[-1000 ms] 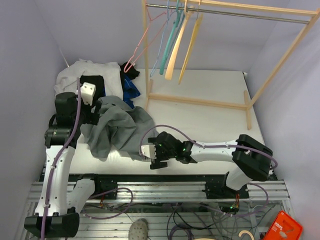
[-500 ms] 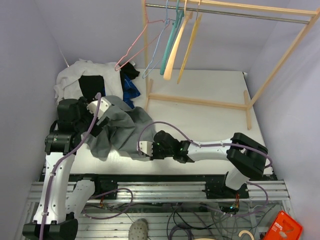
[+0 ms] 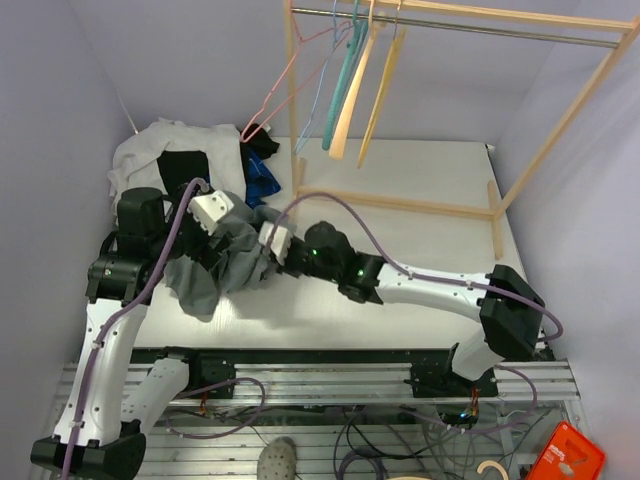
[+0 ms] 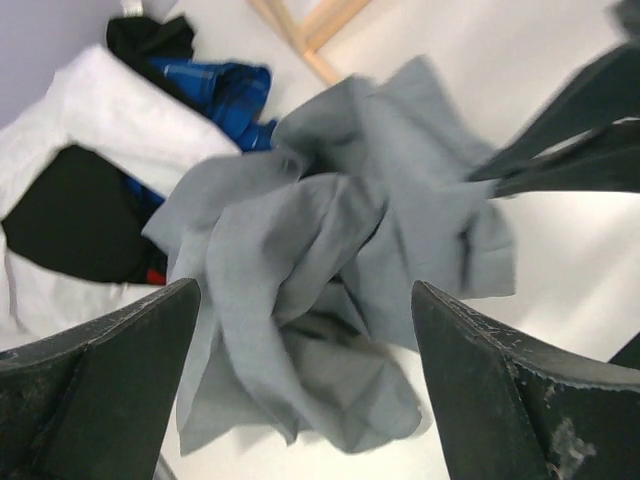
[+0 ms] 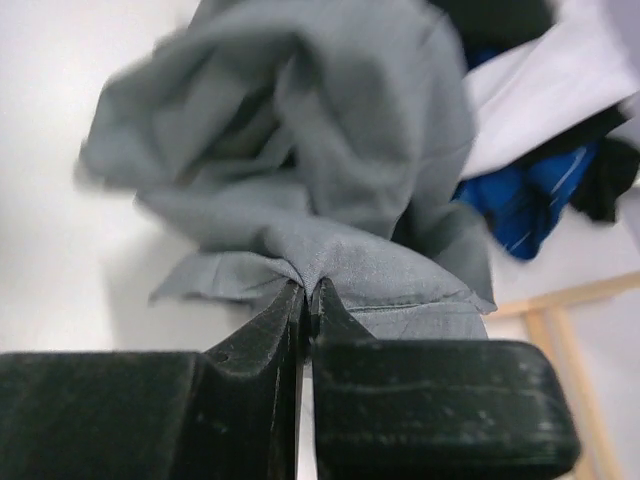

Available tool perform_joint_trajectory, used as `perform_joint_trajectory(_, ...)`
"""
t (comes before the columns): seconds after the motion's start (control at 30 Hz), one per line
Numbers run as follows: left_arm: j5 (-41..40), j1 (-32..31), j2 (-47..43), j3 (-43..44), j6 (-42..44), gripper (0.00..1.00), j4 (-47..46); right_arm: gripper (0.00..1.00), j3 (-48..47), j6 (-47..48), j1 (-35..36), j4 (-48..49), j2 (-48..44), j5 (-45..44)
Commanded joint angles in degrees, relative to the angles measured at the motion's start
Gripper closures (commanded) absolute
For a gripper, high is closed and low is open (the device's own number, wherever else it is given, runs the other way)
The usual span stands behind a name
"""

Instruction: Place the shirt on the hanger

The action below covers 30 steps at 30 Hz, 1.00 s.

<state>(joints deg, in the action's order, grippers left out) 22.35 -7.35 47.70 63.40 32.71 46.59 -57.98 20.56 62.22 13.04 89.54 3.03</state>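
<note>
The grey shirt (image 3: 225, 262) lies bunched on the table's left side, next to a pile of clothes. My right gripper (image 3: 258, 250) is shut on a fold of the shirt's edge; in the right wrist view that gripper (image 5: 308, 290) pinches the shirt (image 5: 330, 120) at its tips. Above the crumpled shirt (image 4: 330, 260) my left gripper (image 4: 305, 290) hangs open, its jaws wide apart and holding nothing; from above this gripper (image 3: 220, 232) sits over the shirt's left part. The yellow hanger (image 3: 383, 80) hangs on the rail at the back.
A wooden rack (image 3: 400, 202) stands at the back with pink (image 3: 285, 85), teal (image 3: 340, 70) and cream (image 3: 350, 95) hangers on its rail. A white garment (image 3: 150, 150), a black one and a dark blue garment (image 3: 262, 182) are piled at the back left.
My right gripper has shut on the shirt's edge and pulled it back and to the left, bunching the cloth. The left gripper has moved over the shirt. The pink hanger swings.
</note>
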Motion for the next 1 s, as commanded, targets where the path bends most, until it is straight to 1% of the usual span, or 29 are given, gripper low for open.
perform_joint_trajectory(0.0, 9.81, -1.28, 0.81, 5.09, -1.27, 0.02, 1.20, 1.00, -10.54, -5.95, -1.15, 0.81, 3.25, -2.93)
perform_joint_trajectory(0.07, 11.47, -1.72, 0.50, 5.00, -0.48, 0.02, 2.57, 1.00, -12.85, -7.31, -1.28, 1.95, 4.45, -4.33)
perform_joint_trajectory(0.13, 11.49, -2.10, -0.15, 3.66, -0.03, 0.02, 3.05, 1.00, -14.30, -8.22, -1.43, 3.34, 5.32, -5.71)
perform_joint_trajectory(0.27, 8.38, -2.48, -1.37, 0.45, -0.57, 0.02, -0.92, 1.00, -15.37, -9.00, -1.62, 5.49, 6.06, -4.96)
perform_joint_trajectory(0.43, 10.34, -2.65, 0.09, 0.51, -5.96, 0.02, -3.50, 1.00, -16.79, -10.04, -1.63, 6.27, 6.88, -4.00)
perform_joint_trajectory(0.57, 12.53, -2.66, -0.12, -0.77, -7.88, 0.02, -3.25, 1.00, -17.16, -9.28, -1.65, 6.78, 7.05, -4.97)
perform_joint_trajectory(0.73, 7.18, -2.99, -0.31, -3.56, -11.28, 0.02, -6.36, 1.00, -17.83, -8.98, -1.66, 7.35, 7.22, -5.55)
perform_joint_trajectory(0.83, 3.57, -3.39, 0.20, -3.84, -15.12, 0.02, -8.16, 1.00, -18.54, -8.54, -1.66, 7.62, 7.64, -6.80)
perform_joint_trajectory(0.97, -5.42, -4.72, 2.48, -3.86, -22.91, 0.02, -11.63, 1.00, -21.18, -9.34, -1.83, 7.06, 9.28, -9.55)
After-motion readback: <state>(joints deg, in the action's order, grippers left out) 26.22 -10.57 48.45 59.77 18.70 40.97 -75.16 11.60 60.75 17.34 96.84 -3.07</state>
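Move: The right gripper already pinches an edge of the shirt, about 10 cm to the right of the open left gripper, a centimetre nearer the base and 9 cm lower. From the right gripper, the left gripper's opening is thus about 10 cm left, 1 cm ahead and 9 cm up. The shirt's bulk lies some 4 cm ahead of the left gripper and 21 cm below; from the left gripper the blue cloth is roughly 25 cm ahead, 9 cm right, 23 cm below. Lift the pinched shirt edge with the right gripper about 10 cm, quickly at first and then creeping, carrying it 5 cm forward and 4 cm left up to the open left gripper. Keep the right fingers shut. Meanwhile shift the left gripper some 3.5 cm right towards the pinched edge, rolling its left side down about 10 degrees, fingers staying wide open. ##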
